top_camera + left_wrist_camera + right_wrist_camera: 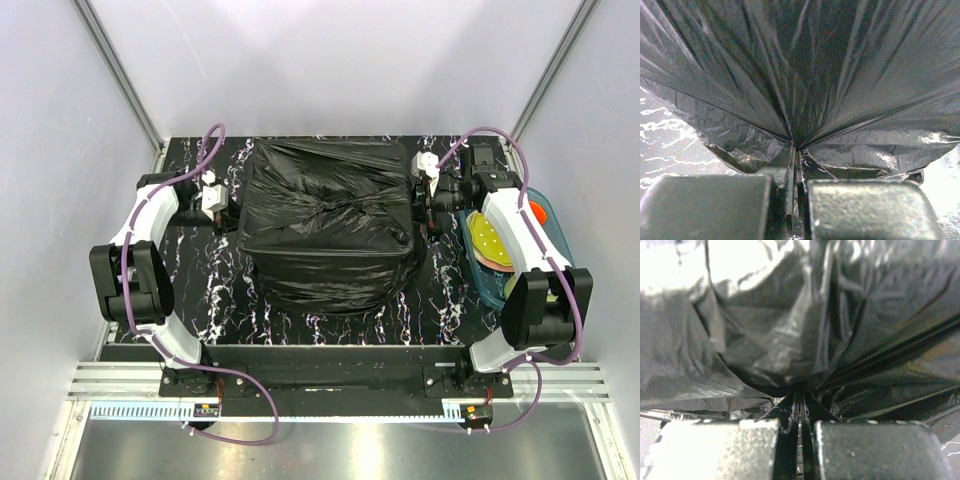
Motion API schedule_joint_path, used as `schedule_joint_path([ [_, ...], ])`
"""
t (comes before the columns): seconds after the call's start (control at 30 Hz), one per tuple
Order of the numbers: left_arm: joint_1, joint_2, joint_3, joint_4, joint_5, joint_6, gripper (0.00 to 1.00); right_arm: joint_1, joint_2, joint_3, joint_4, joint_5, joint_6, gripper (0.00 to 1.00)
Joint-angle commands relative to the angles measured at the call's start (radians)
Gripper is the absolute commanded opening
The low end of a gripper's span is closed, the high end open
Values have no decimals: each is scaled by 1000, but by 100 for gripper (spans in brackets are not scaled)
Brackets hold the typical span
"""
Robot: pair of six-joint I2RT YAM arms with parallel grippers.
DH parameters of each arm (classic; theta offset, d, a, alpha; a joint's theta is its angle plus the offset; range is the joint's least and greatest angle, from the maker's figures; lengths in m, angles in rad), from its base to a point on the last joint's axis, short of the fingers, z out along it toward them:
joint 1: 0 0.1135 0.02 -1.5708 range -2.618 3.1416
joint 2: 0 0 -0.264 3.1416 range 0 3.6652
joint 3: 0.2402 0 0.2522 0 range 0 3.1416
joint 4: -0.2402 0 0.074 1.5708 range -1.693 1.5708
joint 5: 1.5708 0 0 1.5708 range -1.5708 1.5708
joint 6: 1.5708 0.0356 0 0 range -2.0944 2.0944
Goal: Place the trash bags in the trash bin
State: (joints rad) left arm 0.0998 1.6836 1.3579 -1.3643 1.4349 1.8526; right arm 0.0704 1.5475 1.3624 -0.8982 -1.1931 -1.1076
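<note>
A glossy, wrinkled black trash bag [328, 230] lies draped as a big boxy mound in the middle of the tabletop; the trash bin is hidden. My left gripper [232, 213] is at the mound's left side, shut on a pinch of the film. In the left wrist view the trash bag [805, 75] pulls into taut folds that run down between the fingers [705, 207]. My right gripper [424, 207] is at the mound's right side, likewise shut on the film. Up close, the trash bag [790, 330] gathers into the narrow slit of the right gripper [799, 425].
The table is black marble with white veins [215, 290]. A shallow blue tray [495, 285] holding a yellow plate and an orange object sits at the right edge, under the right arm. Grey walls close in the back and sides.
</note>
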Motion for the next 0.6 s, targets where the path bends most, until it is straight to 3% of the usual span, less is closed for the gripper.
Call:
schedule_joint_path([
  [0.0, 9, 28, -31, -148, -57, 36, 0, 8, 34, -60, 212, 10, 143, 0],
  [0.17, 8, -18, -109, 130, -119, -298, 0, 8, 65, -128, 341, 1, 258, 0],
  [0.2, 5, -34, -161, 274, -131, -373, 0, 8, 77, -135, 378, -2, 276, 0],
  [0.27, 3, -82, -207, 411, -171, -543, 0, 8, 86, -158, 419, -3, 328, 0],
  [0.33, 3, -100, -250, 498, -188, -572, 0, 8, 97, -174, 450, -3, 341, 0],
  [0.53, 8, -94, -263, 476, -196, -549, 0, 8, 106, -204, 453, 1, 333, 0],
  [0.57, 18, -96, -258, 467, -180, -546, 0, 8, 103, -201, 453, 1, 333, 4],
])
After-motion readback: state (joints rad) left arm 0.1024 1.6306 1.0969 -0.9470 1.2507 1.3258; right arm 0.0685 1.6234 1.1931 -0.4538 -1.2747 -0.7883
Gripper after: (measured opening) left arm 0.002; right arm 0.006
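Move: At the two sides of the trash bin, both hands already pinch the black trash bag stretched over it. The bin's middle is about 15 cm right of the left hand, 5 cm ahead and some 12 cm below; from the right hand it is roughly 14 cm left, 3 cm ahead and equally low. The blue basket sits some 24 cm right of the right hand, about level fore-and-aft, with the orange mug 26 cm right and 5 cm ahead, both about 20 cm lower. Pulling the pinched bag farther down the bin's sides, both hands keep their shut grip. The left hand sinks about 8 cm beside the bin, drawing back slightly, while rolling some 20 degrees about its fingers and dipping their tips. The right hand goes down a smaller 4 cm or so and works forward along the bin's right side, easing to a stop. ##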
